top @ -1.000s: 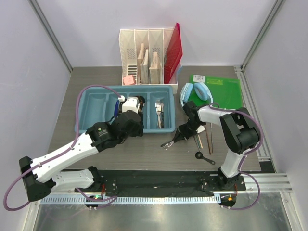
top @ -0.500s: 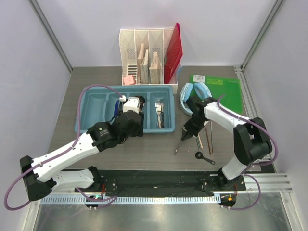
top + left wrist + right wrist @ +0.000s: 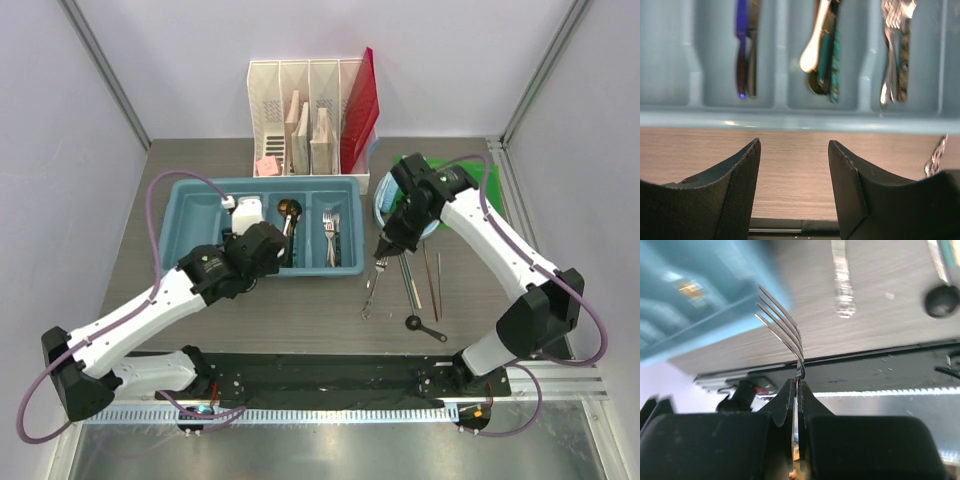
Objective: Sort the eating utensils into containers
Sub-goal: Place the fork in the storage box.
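Note:
My right gripper [image 3: 384, 247] [image 3: 796, 385] is shut on the handle of a silver fork [image 3: 372, 290] [image 3: 782, 335], held above the table just right of the light blue tray [image 3: 172, 238] [image 3: 790, 121]. In the tray lie blue-handled knives [image 3: 240, 226] [image 3: 742, 50], gold and dark spoons [image 3: 290, 216] [image 3: 821, 55] and forks [image 3: 331, 236] [image 3: 894, 55], each kind in its own compartment. My left gripper [image 3: 262, 255] [image 3: 794, 150] hangs open and empty over the tray's near rim. On the table lie a silver utensil [image 3: 410, 282], brown chopsticks [image 3: 433, 280] and a dark spoon [image 3: 424, 326] [image 3: 941, 301].
A white file organizer [image 3: 300, 110] with a red folder [image 3: 360, 100] stands behind the tray. Light blue headphones [image 3: 412, 190] and a green board [image 3: 470, 185] lie at the back right, partly under my right arm. The tray's leftmost compartment [image 3: 200, 215] holds nothing.
My right arm has risen and swung back, lifting the fork off the table. My left gripper has moved left from the spoon compartment, uncovering the spoons.

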Tool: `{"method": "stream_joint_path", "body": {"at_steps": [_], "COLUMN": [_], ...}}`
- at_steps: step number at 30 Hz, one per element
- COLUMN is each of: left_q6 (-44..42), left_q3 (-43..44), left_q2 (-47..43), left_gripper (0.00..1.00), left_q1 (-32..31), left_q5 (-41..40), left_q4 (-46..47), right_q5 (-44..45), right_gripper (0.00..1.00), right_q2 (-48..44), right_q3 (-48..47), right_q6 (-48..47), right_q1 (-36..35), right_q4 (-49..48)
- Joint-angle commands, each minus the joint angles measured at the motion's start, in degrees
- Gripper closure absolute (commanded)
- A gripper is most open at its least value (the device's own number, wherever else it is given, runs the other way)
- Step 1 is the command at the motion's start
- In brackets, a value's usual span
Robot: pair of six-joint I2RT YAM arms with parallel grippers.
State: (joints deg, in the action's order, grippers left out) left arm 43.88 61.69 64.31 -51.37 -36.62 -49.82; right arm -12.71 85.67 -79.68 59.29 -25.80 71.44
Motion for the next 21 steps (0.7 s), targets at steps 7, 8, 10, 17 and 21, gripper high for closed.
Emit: {"method": "stream_joint_path", "body": {"at_steps": [7, 8, 10, 17, 21], "left_q6": [22.5, 24.9, 31.3, 38.4, 38.4], "left_q3": [8.4, 9.1, 9.6, 7.7, 6.8], "left_q2": [-3.0, -3.3, -4.8, -11.0, -12.5], "left_gripper": [0.43, 0.43, 0.43, 0.44, 0.45], "left_q1": [3.6, 3.7, 3.7, 3.7, 3.7], "left_q5": [-16.8, -17.6, -19.5, -20.5, -18.7], "left_q4": [-21.5, -23.6, -29.4, -36.8, -37.0], "right_q5": [-4.8, -5.2, -7.7, -16.6, -22.4], "right_gripper": [0.99, 0.99, 0.99, 0.99, 0.99], "right_q2": [20.1, 22.6, 30.7, 44.7, 44.8], "right_q3": [-36.2, -42.6, -49.3, -63.0, -57.8], "right_q6": [-8.9, -9.3, -10.6, -11.0, -8.5], "right_q1": [-9.0, -10.1, -11.4, -14.2, -15.0], "right_q4": [2.8, 2.9, 2.6, -4.5, -18.9]}}
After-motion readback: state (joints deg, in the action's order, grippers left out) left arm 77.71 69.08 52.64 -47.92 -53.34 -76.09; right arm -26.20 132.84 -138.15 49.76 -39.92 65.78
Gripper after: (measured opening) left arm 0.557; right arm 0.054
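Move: The right hand already holds the fork, with the storage box's middle about 27 cm to its left, 13 ahead and 14 below. Nearer, the forks in the box lie 13 cm left and 11 ahead, the spoons 21 left and 12 ahead, both some 15 below; a loose fork lies 16 below, 3 left and 3 back. From the empty left hand the box's middle is 12 cm ahead, barely 1 left and 17 below. The right hand keeps the fork pinched in its shut fingers and sweeps about 23 cm left and 11 cm forward in an arc from over the bare table across the storage box's right part, rising some 8 cm and then sinking nearly as much, while the wrist turns counter-clockwise and its fingers swing to point more leftward. Meanwhile the empty left hand draws away from the box's middle, left and upward with a little back, turning counter-clockwise with its fingers staying half open. ##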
